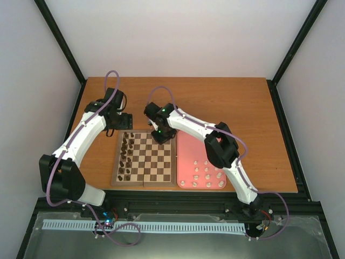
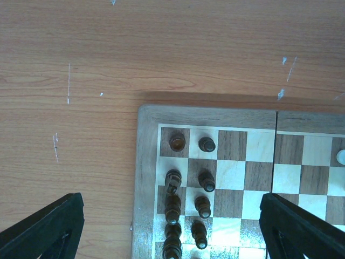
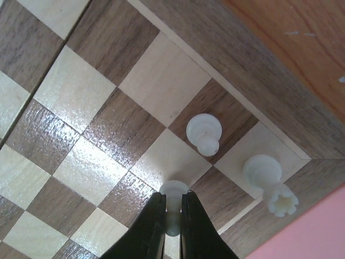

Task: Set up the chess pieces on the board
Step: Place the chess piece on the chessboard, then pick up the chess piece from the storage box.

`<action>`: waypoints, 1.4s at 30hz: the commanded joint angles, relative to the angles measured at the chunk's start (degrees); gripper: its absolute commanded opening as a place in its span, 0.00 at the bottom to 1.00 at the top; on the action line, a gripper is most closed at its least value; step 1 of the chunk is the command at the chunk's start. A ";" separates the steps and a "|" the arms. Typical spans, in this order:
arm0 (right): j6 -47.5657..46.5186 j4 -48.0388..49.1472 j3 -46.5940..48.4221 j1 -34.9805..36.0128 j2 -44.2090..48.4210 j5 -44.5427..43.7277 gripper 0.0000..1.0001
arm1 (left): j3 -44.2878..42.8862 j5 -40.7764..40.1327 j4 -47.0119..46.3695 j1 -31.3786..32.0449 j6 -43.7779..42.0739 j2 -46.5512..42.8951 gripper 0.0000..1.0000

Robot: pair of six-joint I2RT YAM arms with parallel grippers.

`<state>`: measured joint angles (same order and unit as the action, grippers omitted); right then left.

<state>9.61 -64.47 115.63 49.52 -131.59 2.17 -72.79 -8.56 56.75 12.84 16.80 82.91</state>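
The board (image 1: 115,162) lies at the table's near side, left of the middle. My right gripper (image 3: 173,200) is shut on a cream-white pawn (image 3: 173,189), held over a light square near the board's far right corner. Beside it stand a white pawn (image 3: 204,132) on a dark square and a white rook (image 3: 267,178) on the corner square. Several more white chess pieces (image 1: 207,172) sit on the pink tray (image 1: 186,145). My left gripper (image 2: 172,198) hangs open above the board's far left corner, its fingers (image 2: 48,226) wide apart and holding nothing.
Dark brown pieces (image 2: 206,181) stand in two rows along the board's left side (image 1: 126,154). The pink tray lies against the board's right edge. Bare wooden table (image 1: 232,102) stretches beyond the board. Black frame posts rise at the table's back corners.
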 commanded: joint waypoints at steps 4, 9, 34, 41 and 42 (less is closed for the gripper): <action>-0.77 -0.24 4.45 -0.56 -2.84 0.58 0.04 | -0.59 -0.52 -0.70 -0.41 -0.71 -0.60 1.00; -0.90 -0.20 4.94 -0.56 -3.35 1.41 0.05 | -0.51 -0.63 -0.71 -0.41 -0.79 -0.67 1.00; -2.23 -0.81 3.91 -0.48 5.39 3.58 0.37 | -0.59 -0.89 -0.65 -0.39 -0.80 -0.74 1.00; -0.71 -2.67 -6.12 -0.47 17.19 -0.66 0.53 | -0.71 -0.80 -0.48 -0.42 -0.80 -0.89 1.00; -0.27 -2.02 -9.31 -0.59 19.25 -1.49 0.54 | -0.73 -0.75 -0.49 -0.39 -0.80 -0.91 1.00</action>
<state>8.12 -65.17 114.04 49.17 -120.40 4.19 -72.79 -8.78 56.75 12.84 16.75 82.91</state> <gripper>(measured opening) 0.521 0.997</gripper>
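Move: The right gripper holds a white pawn low over the board. The light square for it has its middle about 1 cm ahead and 1 cm to the left, surface some 2 cm below the hand. The standing pawn is on the next square out, about 3 cm ahead and 1 cm left; the rook, in the far right corner square, is about 3 cm ahead and 2 cm right. From the left hand, that light square lies some 15 cm right, 1 cm back and 12 cm below. Ease the right gripper's pawn about 1 cm forward and left, settling very slightly down onto the light square just behind the standing pawn, then hold there while the fingers gradually open and let go. Lift nearly straight up, some 8 cm and quickening, letting the fingers spread to about half open and the wrist tilt roughly 10 degrees. ##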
